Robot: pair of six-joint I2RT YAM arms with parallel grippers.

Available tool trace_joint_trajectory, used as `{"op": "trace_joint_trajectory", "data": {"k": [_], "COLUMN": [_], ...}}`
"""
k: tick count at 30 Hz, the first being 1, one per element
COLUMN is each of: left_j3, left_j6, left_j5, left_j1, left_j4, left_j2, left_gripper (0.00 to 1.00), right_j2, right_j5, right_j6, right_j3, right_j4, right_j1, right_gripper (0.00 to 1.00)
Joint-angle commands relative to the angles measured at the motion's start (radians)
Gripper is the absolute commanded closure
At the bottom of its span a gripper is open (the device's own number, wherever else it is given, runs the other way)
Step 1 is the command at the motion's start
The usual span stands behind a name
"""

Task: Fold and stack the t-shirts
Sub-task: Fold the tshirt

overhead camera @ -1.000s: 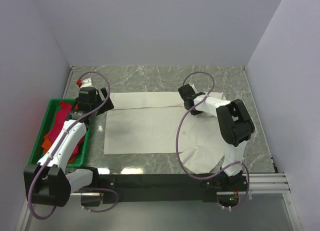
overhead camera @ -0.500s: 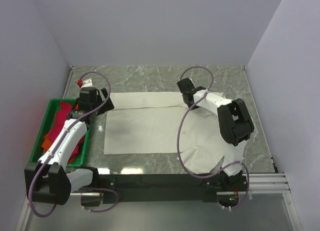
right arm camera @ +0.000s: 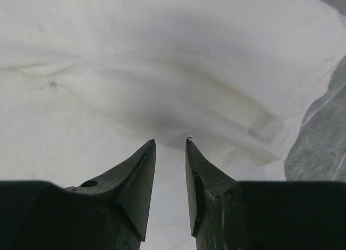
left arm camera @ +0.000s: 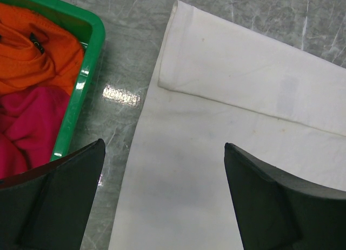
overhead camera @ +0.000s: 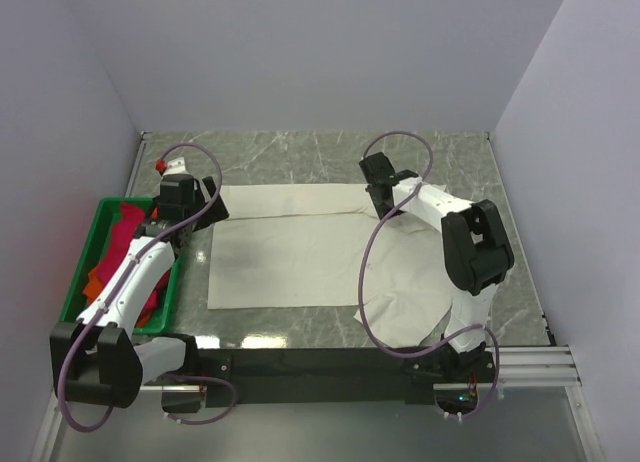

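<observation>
A large cream t-shirt [overhead camera: 290, 257] lies spread flat on the marble table, its far edge folded over into a band [left arm camera: 238, 77] and a sleeve at the near right. My left gripper [overhead camera: 205, 207] [left arm camera: 165, 201] hangs open wide above the shirt's left edge, holding nothing. At the shirt's far right end my right gripper [overhead camera: 378, 187] [right arm camera: 170, 142] sits low over the wrinkled cloth [right arm camera: 162, 71], jaws slightly parted with nothing pinched between them. Crimson-pink [left arm camera: 27, 120] and orange [left arm camera: 38, 50] t-shirts lie bunched in the crate.
A green plastic crate [overhead camera: 85, 247] [left arm camera: 81, 93] stands at the table's left edge, close beside the left arm. Bare marble [right arm camera: 319, 152] shows to the right of the shirt's sleeve. Walls close in the table on the left, far and right sides.
My right wrist has shifted a little toward the far side over the shirt's right end. The left arm and the shirt's outline have stayed put.
</observation>
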Motion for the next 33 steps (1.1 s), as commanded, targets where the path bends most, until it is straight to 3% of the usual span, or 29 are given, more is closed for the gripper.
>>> {"op": "trace_joint_trajectory", "data": {"k": [1,21,23,30,33], "left_j3": [-0.002,-0.003,-0.002,-0.003,-0.003], "left_j6": [0.013,0.016,0.016,0.018,0.018], "left_j5": [0.005,0.005,0.005,0.005,0.006], "left_j1": [0.000,0.000,0.000,0.000,0.000], "left_j4": [0.022,0.022,0.022,0.023,0.023], "left_j2": [0.002,0.015,0.018,0.019,0.022], "left_gripper": [0.03,0.03,0.04,0.04,0.03], "right_j2": [-0.012,0.078,0.083,0.082,0.060], "right_j5": [-0.035,-0.010,-0.010,-0.030,-0.027], "right_j6": [0.004,-0.012,-0.015,-0.018,-0.013], "right_j3": [-0.032,-0.033,-0.023,-0.020,-0.023], "right_j4": [0.053,0.121,0.115,0.115,0.124], "right_j1": [-0.007,-0.005,-0.007,-0.019,-0.028], "right_gripper": [0.64,0.65,0.69,1.00,1.00]}}
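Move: The right hand is poised, fingers about a third open, almost directly over a crease in the t-shirt, which lies some 5 cm below and about level with it otherwise. The right end of the folded-over band is about 8 cm ahead and 14 cm to its right, and the loose lower flap some 23 cm back and 3 cm right. From the left hand the crease lies roughly 40 cm right, 5 cm ahead and well below. The right fingertips come down onto the creased cloth and close fully on it, pinching up a bit of the crease. The hand first drops back about 1 cm and recovers that while sinking steadily, about 4 cm down overall with hardly any wrist turn; the fingers shut only near the bottom. ##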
